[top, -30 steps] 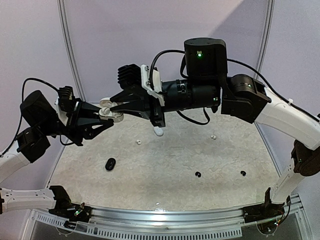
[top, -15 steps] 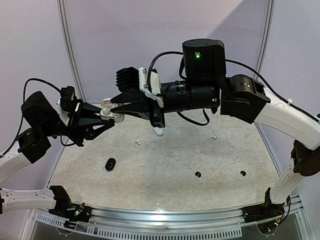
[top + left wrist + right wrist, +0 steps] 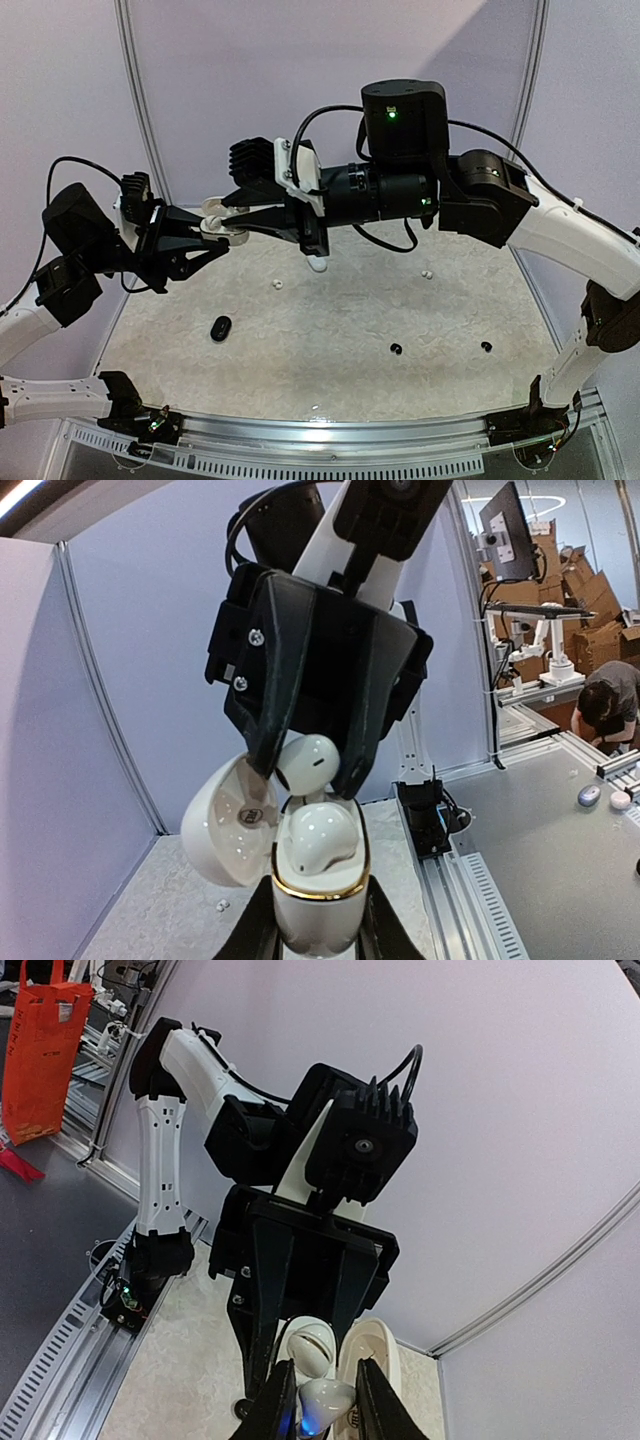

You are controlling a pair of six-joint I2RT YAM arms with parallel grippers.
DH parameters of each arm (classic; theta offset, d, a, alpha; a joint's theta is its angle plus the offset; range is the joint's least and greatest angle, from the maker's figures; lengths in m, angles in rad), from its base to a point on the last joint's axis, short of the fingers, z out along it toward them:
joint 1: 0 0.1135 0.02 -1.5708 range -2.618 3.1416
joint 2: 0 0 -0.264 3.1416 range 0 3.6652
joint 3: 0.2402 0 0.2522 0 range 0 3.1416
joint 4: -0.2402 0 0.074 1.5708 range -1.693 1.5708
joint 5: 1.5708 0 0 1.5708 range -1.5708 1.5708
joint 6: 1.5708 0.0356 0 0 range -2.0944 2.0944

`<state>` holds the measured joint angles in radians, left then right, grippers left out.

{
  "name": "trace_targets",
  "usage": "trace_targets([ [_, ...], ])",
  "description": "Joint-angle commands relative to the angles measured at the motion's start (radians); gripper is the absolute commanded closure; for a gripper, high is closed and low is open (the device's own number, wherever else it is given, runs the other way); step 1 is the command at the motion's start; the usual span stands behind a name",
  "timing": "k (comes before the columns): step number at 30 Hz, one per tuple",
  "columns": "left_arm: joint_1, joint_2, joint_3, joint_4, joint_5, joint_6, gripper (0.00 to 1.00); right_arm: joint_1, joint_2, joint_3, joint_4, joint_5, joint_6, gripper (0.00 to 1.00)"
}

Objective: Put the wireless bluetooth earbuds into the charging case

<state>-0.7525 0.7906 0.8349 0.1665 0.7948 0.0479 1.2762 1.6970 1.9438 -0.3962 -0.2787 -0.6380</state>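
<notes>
My left gripper (image 3: 315, 925) is shut on the body of a white charging case (image 3: 312, 895) with a gold rim, held upright, its lid (image 3: 225, 820) swung open to the left. One white earbud (image 3: 317, 837) sits in the near slot. My right gripper (image 3: 308, 772) reaches in from the right, shut on a second white earbud (image 3: 308, 762), whose stem dips into the far slot. In the right wrist view that earbud (image 3: 327, 1397) shows between the fingers, just above the case (image 3: 312, 1348). In the top view both grippers meet at the case (image 3: 214, 212), high over the table.
On the table lie a black oval case (image 3: 221, 327), a white case (image 3: 317, 263) under the right arm, two loose white buds (image 3: 277, 284) (image 3: 426, 273) and two black buds (image 3: 396, 348) (image 3: 486, 346). Flat walls close the back and sides.
My right arm has slid a little to the left, bringing the earbud onto the open case. The left arm and the case have stayed put.
</notes>
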Motion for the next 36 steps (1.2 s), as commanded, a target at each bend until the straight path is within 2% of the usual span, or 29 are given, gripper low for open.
trace_targets([
  [1,-0.011,-0.022,-0.003,0.072,0.007,-0.008,1.0,-0.001,0.023,-0.014,-0.057,0.042,0.003,0.79],
  [14,-0.011,-0.019,-0.003,0.069,0.006,-0.029,1.0,0.0,0.017,-0.024,-0.04,0.046,0.016,0.75],
  [36,-0.011,-0.017,-0.005,0.065,-0.021,-0.079,1.0,0.0,0.026,-0.014,-0.034,0.065,0.006,0.57],
])
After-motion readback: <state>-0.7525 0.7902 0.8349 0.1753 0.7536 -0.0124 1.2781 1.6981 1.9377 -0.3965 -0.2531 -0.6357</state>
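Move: The open charging case, clamped in the left fingers, lies some 2 cm to the left of the right hand point and about 1 cm below it; its right-hand slot is just under the earbud standing proud between the right fingertips. The earbud already seated sits about 3 cm to the left and 1 cm down, and the raised lid some 3 cm ahead and 2 cm left. From the left hand point the case's middle is about 2 cm to the right and 1 cm up. Nearly on the spot, easing only about half a centimetre forward and down over the case, the right hand spreads its fingers steadily to roughly twice their gap and lets go of the earbud above the right-hand slot. One finger opens towards the lid side, the other towards the robot, without backing out. The left hand keeps its grip on the case, drifting forward by about half a centimetre. ##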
